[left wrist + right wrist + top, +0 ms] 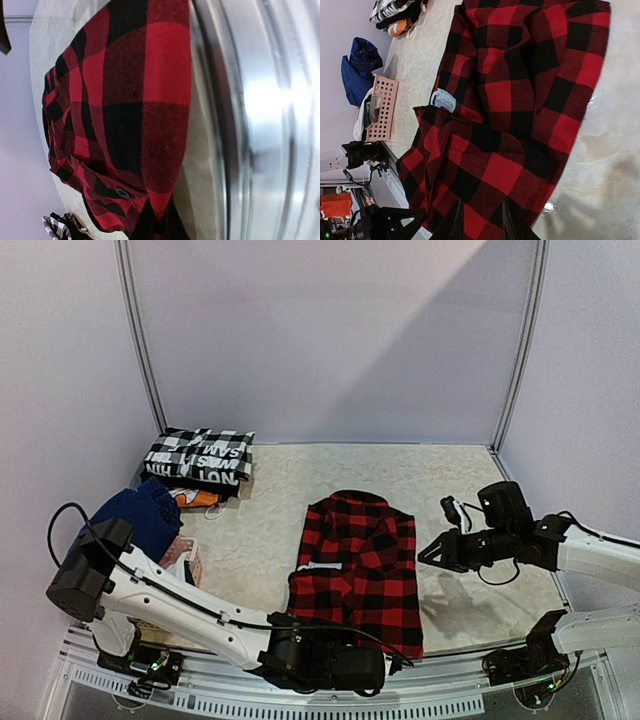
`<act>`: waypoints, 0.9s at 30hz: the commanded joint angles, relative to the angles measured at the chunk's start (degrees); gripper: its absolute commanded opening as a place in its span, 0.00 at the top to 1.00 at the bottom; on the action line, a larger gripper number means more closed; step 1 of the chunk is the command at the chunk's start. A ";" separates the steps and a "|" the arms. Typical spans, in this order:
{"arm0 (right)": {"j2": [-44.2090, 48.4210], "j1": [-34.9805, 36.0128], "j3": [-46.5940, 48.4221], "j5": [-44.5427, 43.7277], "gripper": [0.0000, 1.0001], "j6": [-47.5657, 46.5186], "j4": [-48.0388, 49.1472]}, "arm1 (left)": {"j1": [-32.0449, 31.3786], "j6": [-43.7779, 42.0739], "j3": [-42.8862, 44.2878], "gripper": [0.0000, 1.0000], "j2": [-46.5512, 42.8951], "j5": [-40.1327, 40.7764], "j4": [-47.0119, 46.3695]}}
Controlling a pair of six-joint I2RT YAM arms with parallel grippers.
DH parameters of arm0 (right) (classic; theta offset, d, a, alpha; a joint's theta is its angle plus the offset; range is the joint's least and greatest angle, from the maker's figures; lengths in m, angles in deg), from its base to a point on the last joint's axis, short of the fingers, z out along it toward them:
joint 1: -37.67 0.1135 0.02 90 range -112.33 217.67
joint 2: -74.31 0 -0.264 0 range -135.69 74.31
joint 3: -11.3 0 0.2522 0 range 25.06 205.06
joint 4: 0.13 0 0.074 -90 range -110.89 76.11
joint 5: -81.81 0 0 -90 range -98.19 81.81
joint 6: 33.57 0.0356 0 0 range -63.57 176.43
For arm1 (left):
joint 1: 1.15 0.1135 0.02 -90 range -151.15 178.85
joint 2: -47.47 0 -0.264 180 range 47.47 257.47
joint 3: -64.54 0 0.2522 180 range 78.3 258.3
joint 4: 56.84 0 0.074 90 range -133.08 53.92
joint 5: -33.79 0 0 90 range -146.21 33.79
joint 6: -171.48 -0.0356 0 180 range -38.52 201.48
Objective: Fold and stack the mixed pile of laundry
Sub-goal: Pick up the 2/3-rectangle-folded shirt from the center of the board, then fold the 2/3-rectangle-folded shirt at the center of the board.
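A red-and-black plaid shirt (358, 565) lies partly folded in the middle of the table, collar toward the far side. My left gripper (392, 662) sits low at the table's near edge, shut on the shirt's near hem corner (161, 207). In the left wrist view the red cloth rises from the dark fingertips (145, 227). My right gripper (424, 553) hovers at the shirt's right edge, fingers (456, 222) apart, with the plaid (520, 100) showing between them. The rest of the laundry pile (190, 475) lies at the far left.
A black-and-white checked garment with print (200, 455) sits on an orange piece (197, 498). A blue garment (140, 515) lies beside a pink lattice basket (186, 562) at the left. A metal rail (260, 120) runs along the near edge. Walls close the table's back and sides.
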 commanded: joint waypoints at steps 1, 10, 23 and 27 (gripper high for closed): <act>-5.89 5.32 3.72 0.90 0.76 -1.31 3.95 | -3.02 4.52 4.32 1.00 -3.39 -6.30 10.56; -17.01 13.39 6.62 0.99 0.90 -0.53 10.91 | -4.58 4.64 8.88 1.00 -7.57 -10.19 17.86; -27.67 24.96 11.76 0.06 0.94 -2.92 10.89 | -5.15 2.74 16.75 1.00 -8.23 -13.88 26.39; -29.37 26.12 11.29 -0.37 0.95 -2.64 10.83 | -4.12 0.93 17.55 1.00 -8.54 -12.88 27.02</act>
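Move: The shirt's near edge is already pinched in the left hand; the middle of the folded-over near panel lies about 12 cm ahead, 7 cm left and 4 cm below. From the empty right hand that panel's middle is some 14 cm left, 6 cm back and 11 cm down. The white label is roughly 20 cm left and 4 cm ahead of the right hand, and the shirt's far end 14 cm left and 24 cm ahead, both near table height. Still pinching the shirt's near edge, the left hand lifts it about 8 cm while drawing it back some 6 cm, its fingers tipping further down. The right hand swings left 13 cm over the shirt, then also back and down towards the near panel, turning about 25 degrees counter-clockwise as its part-open fingers close almost shut; whether they touch cloth can't be seen. ##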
